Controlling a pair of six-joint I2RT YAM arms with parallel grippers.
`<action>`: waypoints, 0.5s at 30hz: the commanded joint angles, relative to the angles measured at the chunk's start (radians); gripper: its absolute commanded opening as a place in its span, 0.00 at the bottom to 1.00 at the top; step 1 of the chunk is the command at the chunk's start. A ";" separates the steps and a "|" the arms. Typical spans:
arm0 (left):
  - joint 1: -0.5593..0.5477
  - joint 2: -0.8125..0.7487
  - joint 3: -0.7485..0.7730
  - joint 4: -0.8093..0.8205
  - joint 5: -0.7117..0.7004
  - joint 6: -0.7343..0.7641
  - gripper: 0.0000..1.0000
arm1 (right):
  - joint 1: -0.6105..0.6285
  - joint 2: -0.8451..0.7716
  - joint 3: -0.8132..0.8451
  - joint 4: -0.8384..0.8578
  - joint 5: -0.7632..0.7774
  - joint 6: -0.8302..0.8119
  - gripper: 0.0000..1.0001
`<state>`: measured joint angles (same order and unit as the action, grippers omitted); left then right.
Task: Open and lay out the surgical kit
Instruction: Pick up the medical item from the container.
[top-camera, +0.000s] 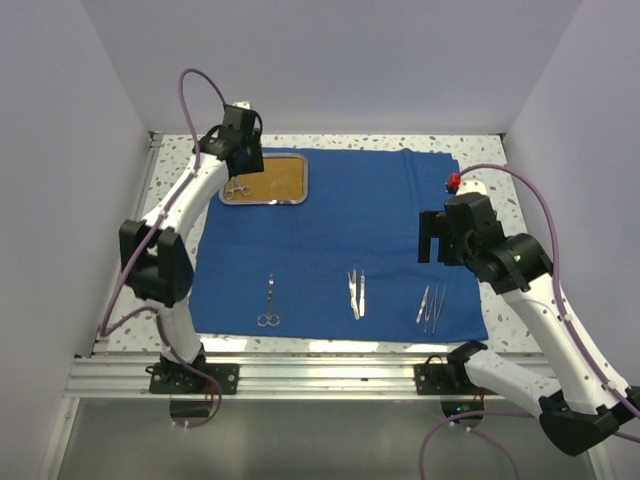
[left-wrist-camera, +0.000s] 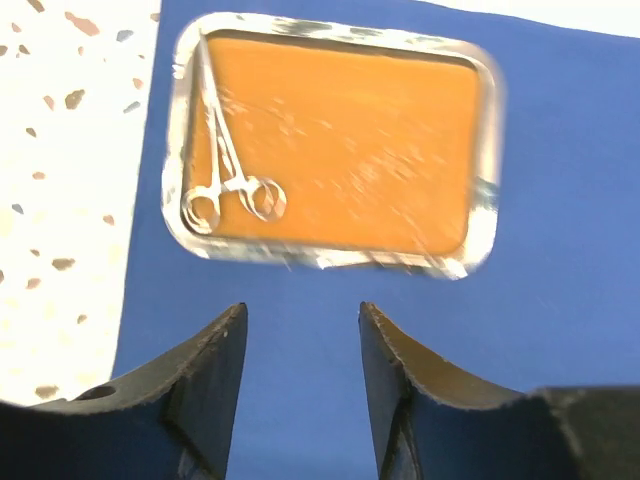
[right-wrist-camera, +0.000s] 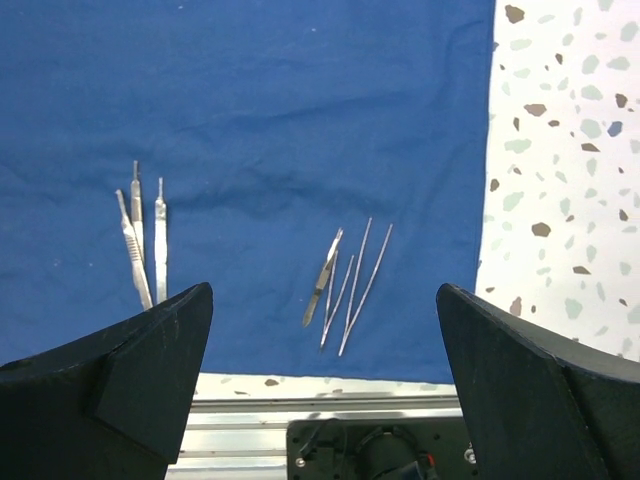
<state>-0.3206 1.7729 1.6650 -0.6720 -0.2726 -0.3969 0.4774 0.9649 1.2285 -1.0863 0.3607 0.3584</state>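
The royal-blue cloth lies spread flat on the table. At its far left corner sits the steel tray with an orange-brown base, and one ring-handled forceps lies along the tray's left side. My left gripper hovers open just short of the tray's near rim, holding nothing. Along the cloth's near edge lie another forceps, three scalpels and a bunch of tweezers. My right gripper hangs wide open and empty above the tweezers.
Speckled tabletop shows as narrow strips to the left and right of the cloth. An aluminium rail carrying both arm bases runs along the near edge. White walls close in the sides and back.
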 joint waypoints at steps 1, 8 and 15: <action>0.064 0.178 0.155 -0.020 -0.010 0.119 0.51 | 0.001 0.017 0.048 -0.026 0.060 -0.010 0.98; 0.153 0.514 0.568 -0.054 0.013 0.142 0.49 | 0.001 0.063 0.085 -0.055 0.073 0.005 0.98; 0.204 0.640 0.624 -0.002 0.061 0.136 0.50 | 0.000 0.130 0.121 -0.063 0.119 0.008 0.98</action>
<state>-0.1436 2.4042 2.2559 -0.7082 -0.2386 -0.2893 0.4774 1.0779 1.3006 -1.1378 0.4328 0.3588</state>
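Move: The clamp still lying in the tray is about 12 cm ahead of the left hand, 7 cm to its left and some 14 cm below. The tray's middle is roughly 11 cm ahead, in line sideways and 15 cm below; the laid-out clamp on the blue cloth is about 24 cm back, 4 cm right and 15 cm below. From the right hand the clamp in the tray lies about 35 cm ahead, 51 cm left and 19 cm below. The left hand reaches forward about 14 cm over the tray while sinking some 10 cm and drifting about 6 cm left, towards the clamp at the tray's left rim, easing off in the forward reach by the end. The wrist tips only some five degrees further down and the fingers stay about half open, ending a few centimetres above the clamp without touching it. ##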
